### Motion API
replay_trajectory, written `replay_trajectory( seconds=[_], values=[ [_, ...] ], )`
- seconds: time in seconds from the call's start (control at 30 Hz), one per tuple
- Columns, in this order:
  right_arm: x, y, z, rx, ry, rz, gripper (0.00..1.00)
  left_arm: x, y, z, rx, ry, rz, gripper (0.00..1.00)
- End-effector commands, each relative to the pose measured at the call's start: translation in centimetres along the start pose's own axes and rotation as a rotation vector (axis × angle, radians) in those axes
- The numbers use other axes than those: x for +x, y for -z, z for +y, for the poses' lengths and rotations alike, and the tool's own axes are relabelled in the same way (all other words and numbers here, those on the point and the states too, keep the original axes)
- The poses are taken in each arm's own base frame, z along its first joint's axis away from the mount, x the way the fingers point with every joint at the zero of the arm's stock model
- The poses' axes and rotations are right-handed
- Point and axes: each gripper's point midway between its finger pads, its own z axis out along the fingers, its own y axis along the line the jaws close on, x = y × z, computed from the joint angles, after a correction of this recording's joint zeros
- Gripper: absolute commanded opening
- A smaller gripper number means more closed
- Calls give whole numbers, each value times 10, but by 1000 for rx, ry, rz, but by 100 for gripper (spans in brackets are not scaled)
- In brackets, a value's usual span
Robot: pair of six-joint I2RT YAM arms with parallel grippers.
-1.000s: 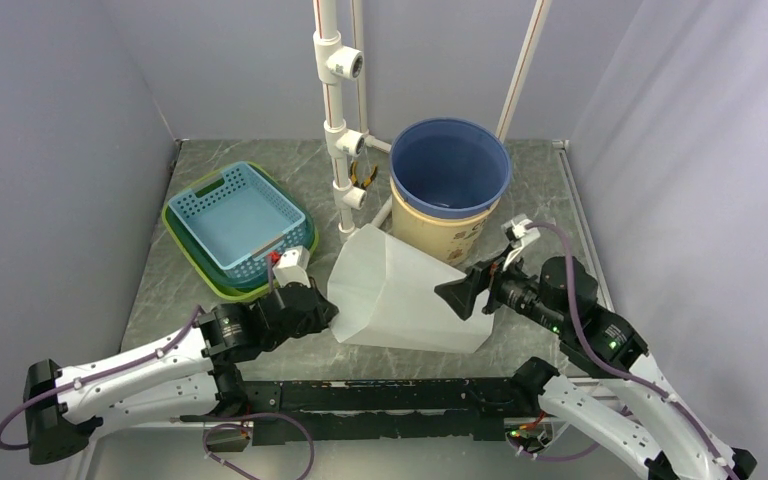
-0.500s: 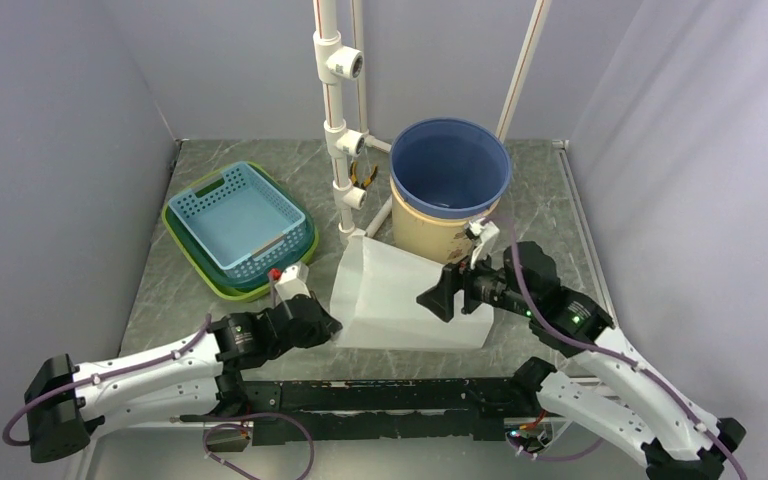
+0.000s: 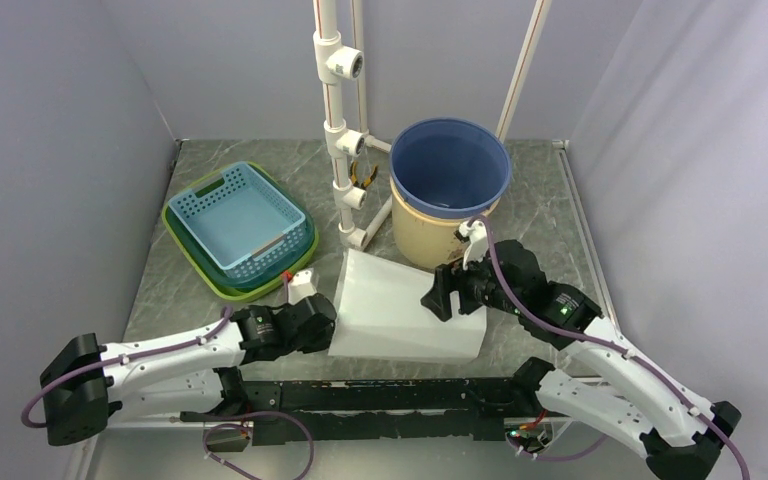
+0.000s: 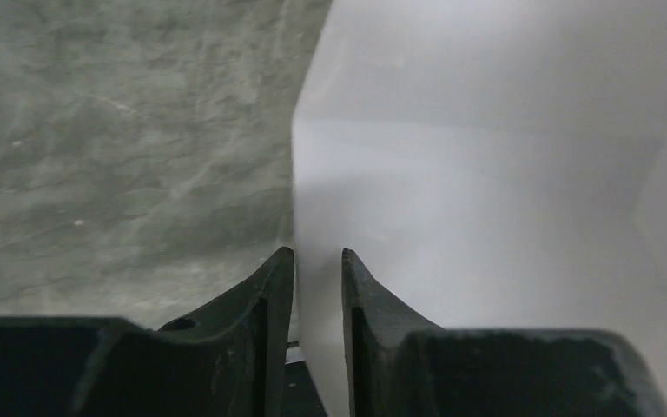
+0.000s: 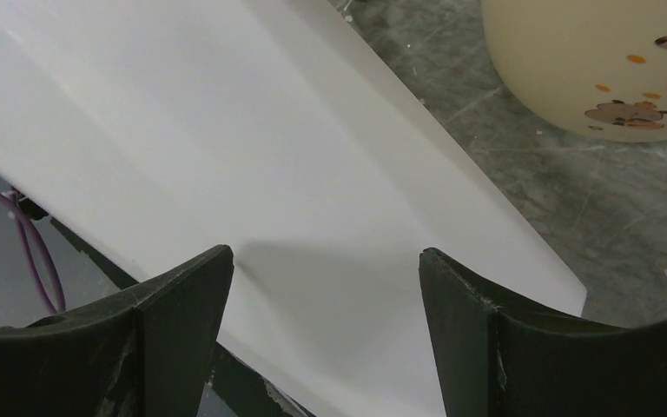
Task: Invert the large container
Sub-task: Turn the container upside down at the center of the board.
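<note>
The large container (image 3: 400, 305), white and translucent, lies on its side on the marble table (image 3: 160, 290), mouth to the left. Its wall covers about half of the left wrist view (image 4: 486, 156) and much of the right wrist view (image 5: 226, 130). My left gripper (image 3: 325, 318) is at the mouth's rim. Its jaws stand a narrow gap apart with the rim's edge between them (image 4: 317, 254), so it is open by a little. My right gripper (image 3: 442, 295) hovers over the container's upper right side, wide open (image 5: 326, 254), with the white wall below both fingers.
A blue bucket (image 3: 450, 165) sits inside a beige tub (image 3: 440, 232) just behind the container; the tub also shows in the right wrist view (image 5: 591, 61). A blue basket nested in a green one (image 3: 235, 215) stands at the left. A white pipe frame (image 3: 338, 130) rises at the back.
The container has tipped lower and lies flatter. My right gripper moved left over it and narrowed slightly. My left gripper, shut on the rim before, has parted its jaws a little.
</note>
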Motion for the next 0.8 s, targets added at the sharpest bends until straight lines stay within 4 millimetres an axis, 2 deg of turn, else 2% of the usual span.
replay_trajectory(
  seconds=[0.0, 0.1, 0.2, 0.37, 0.47, 0.6, 0.7, 0.77],
  values=[
    [10, 2, 5, -42, 22, 21, 83, 10, 4, 23, -82, -97, 49, 34],
    [11, 4, 10, -70, 35, 31, 83, 11, 4, 22, -68, -95, 50, 41],
    [-5, 12, 18, -96, 36, -14, 83, 9, 5, 23, -74, -93, 42, 45],
    [-16, 25, 49, -268, 68, -78, 83, 4, 9, 26, -100, -96, 29, 51],
    [-20, 33, 58, -322, 85, -121, 83, 0, 14, 27, -108, -94, 16, 53],
    [-22, 46, 71, -408, 115, -149, 83, -11, 26, 27, -117, -90, -14, 69],
    [-25, 48, 67, -377, 111, -174, 86, -21, 38, 28, -122, -83, -46, 78],
    [-26, 43, 53, -294, 85, -176, 88, -28, 47, 30, -129, -73, -70, 80]
  ],
)
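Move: The large container lies on its side, open end towards the left hand, whose fingers straddle its near-left rim; its middle is about 6 cm ahead, 14 cm right and 3 cm above that hand. From the open right hand, its middle is level fore and aft, 7 cm left and 10 cm below. The bucket stands about 20 cm ahead of the right hand, the basket stack some 25 cm ahead and 19 cm left of the left hand. The left fingers, already loosening, spread wide and let go of the container's rim as the hand slides about 4 cm left and a little back, first sinking, then lifting 2 to 3 cm from its lowest point beside the open end. The right hand, fingers still wide, sinks about a centimetre over the container's upper side, then draws back and up off it, about 5 cm each way, drifting left and turning some 15 degrees counter-clockwise as its left side tips up by nearly as much. ##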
